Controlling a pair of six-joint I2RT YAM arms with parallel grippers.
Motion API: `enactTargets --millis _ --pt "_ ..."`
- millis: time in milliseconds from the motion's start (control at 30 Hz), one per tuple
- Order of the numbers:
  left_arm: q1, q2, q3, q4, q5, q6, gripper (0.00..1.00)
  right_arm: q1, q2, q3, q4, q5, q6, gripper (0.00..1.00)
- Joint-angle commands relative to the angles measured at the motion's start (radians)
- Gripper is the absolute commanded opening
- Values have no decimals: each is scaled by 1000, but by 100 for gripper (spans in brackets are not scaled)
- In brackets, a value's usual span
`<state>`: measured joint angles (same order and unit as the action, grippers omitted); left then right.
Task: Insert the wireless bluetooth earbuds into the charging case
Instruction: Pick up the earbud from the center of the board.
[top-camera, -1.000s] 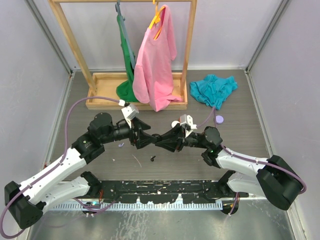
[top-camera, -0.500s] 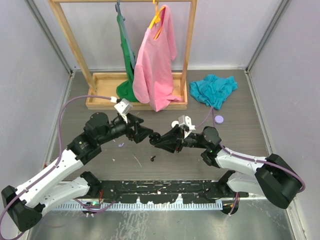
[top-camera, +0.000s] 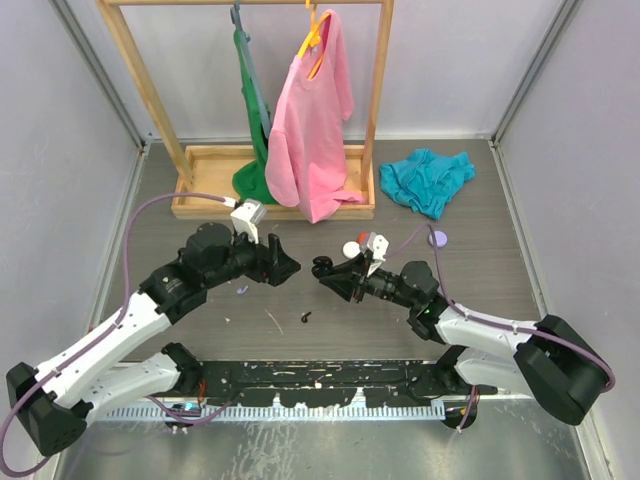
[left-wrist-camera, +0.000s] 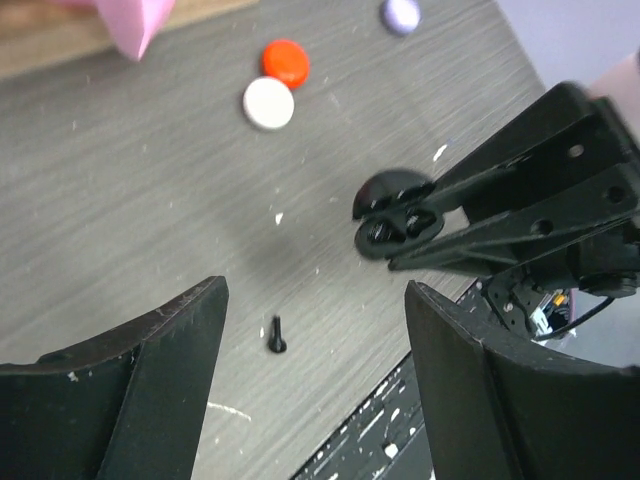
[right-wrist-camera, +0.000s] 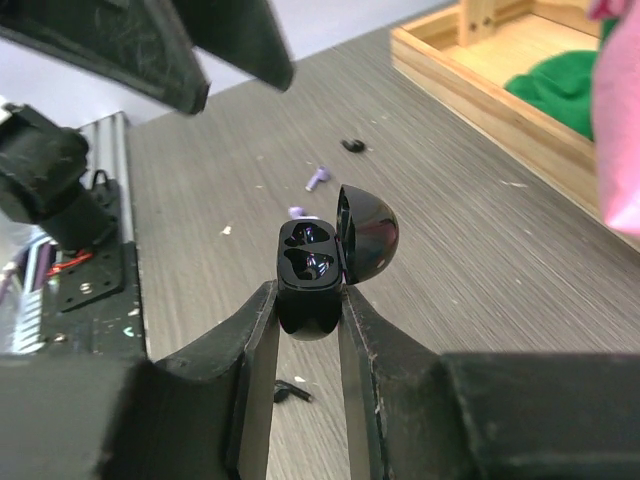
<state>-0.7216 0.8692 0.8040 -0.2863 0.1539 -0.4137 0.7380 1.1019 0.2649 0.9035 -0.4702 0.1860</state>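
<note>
My right gripper (right-wrist-camera: 308, 295) is shut on the black charging case (right-wrist-camera: 310, 270), held off the table with its lid (right-wrist-camera: 366, 232) swung open; both sockets look empty. From above, the case (top-camera: 321, 266) hangs at mid-table. My left gripper (top-camera: 288, 267) stands open just left of it, holding nothing. Between its fingers (left-wrist-camera: 150, 380) I see a black earbud (left-wrist-camera: 277, 335) lying on the table below. That black earbud (top-camera: 305, 319) lies in front of both grippers. Lilac earbuds (right-wrist-camera: 318, 179) lie on the table beyond the case.
A wooden clothes rack (top-camera: 275, 205) with a pink shirt (top-camera: 310, 130) and a green garment stands at the back. A teal cloth (top-camera: 427, 180) lies back right. Red (left-wrist-camera: 285, 62), white (left-wrist-camera: 268, 103) and lilac (left-wrist-camera: 400, 14) round pieces lie behind the grippers.
The grippers were tip to tip a second ago; my left gripper has drawn back to the left, leaving a gap. The right gripper has lowered the case and moved it slightly toward the back.
</note>
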Motion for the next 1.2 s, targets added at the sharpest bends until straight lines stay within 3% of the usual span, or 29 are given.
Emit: enactTargets --millis 0,333,467,633,867,1167 --pt "-44 35 -25 -81 -89 -127 72 3 -45 -19 15 167 -39 2" --pt "-317 187 -85 -141 -464 -277 70 2 -64 -92 89 325 -43 2" --pt "-419 294 -63 -157 -603 -307 69 3 -68 -106 104 371 -45 2" --pt "-515 496 24 -191 -679 -309 71 1 -77 -113 102 405 -48 2" --pt "-564 699 148 -297 -764 -317 72 1 -73 -112 102 411 -52 2" --pt "-564 797 173 -363 -795 -330 72 1 -72 -112 102 414 -53 2"
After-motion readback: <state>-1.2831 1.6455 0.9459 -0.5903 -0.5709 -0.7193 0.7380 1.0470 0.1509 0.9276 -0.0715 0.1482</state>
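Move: The black earbud lies on the board some 24 cm below my left hand, about 6 cm back and 5 cm to its right. The open black case in my right hand is about 9 cm to the left hand's right, 1 cm ahead and 5 cm lower. On the board, the purple earbud is 9 cm left of my left hand and level with it; the white round case is 10 cm ahead and 15 cm right. From my right hand, the black earbud lies about 7 cm back, 4 cm left and 19 cm below. I drop my open left hand about 21 cm, drawing it back some 5 cm and slightly right, and tip its fingers steeply down, roughly 50 degrees, over the black earbud, slowing as it nears. Meanwhile my right hand keeps its pinch on the open case and clears the way, some 5 cm right and nearly as far forward, sinking a little and turning clockwise. ##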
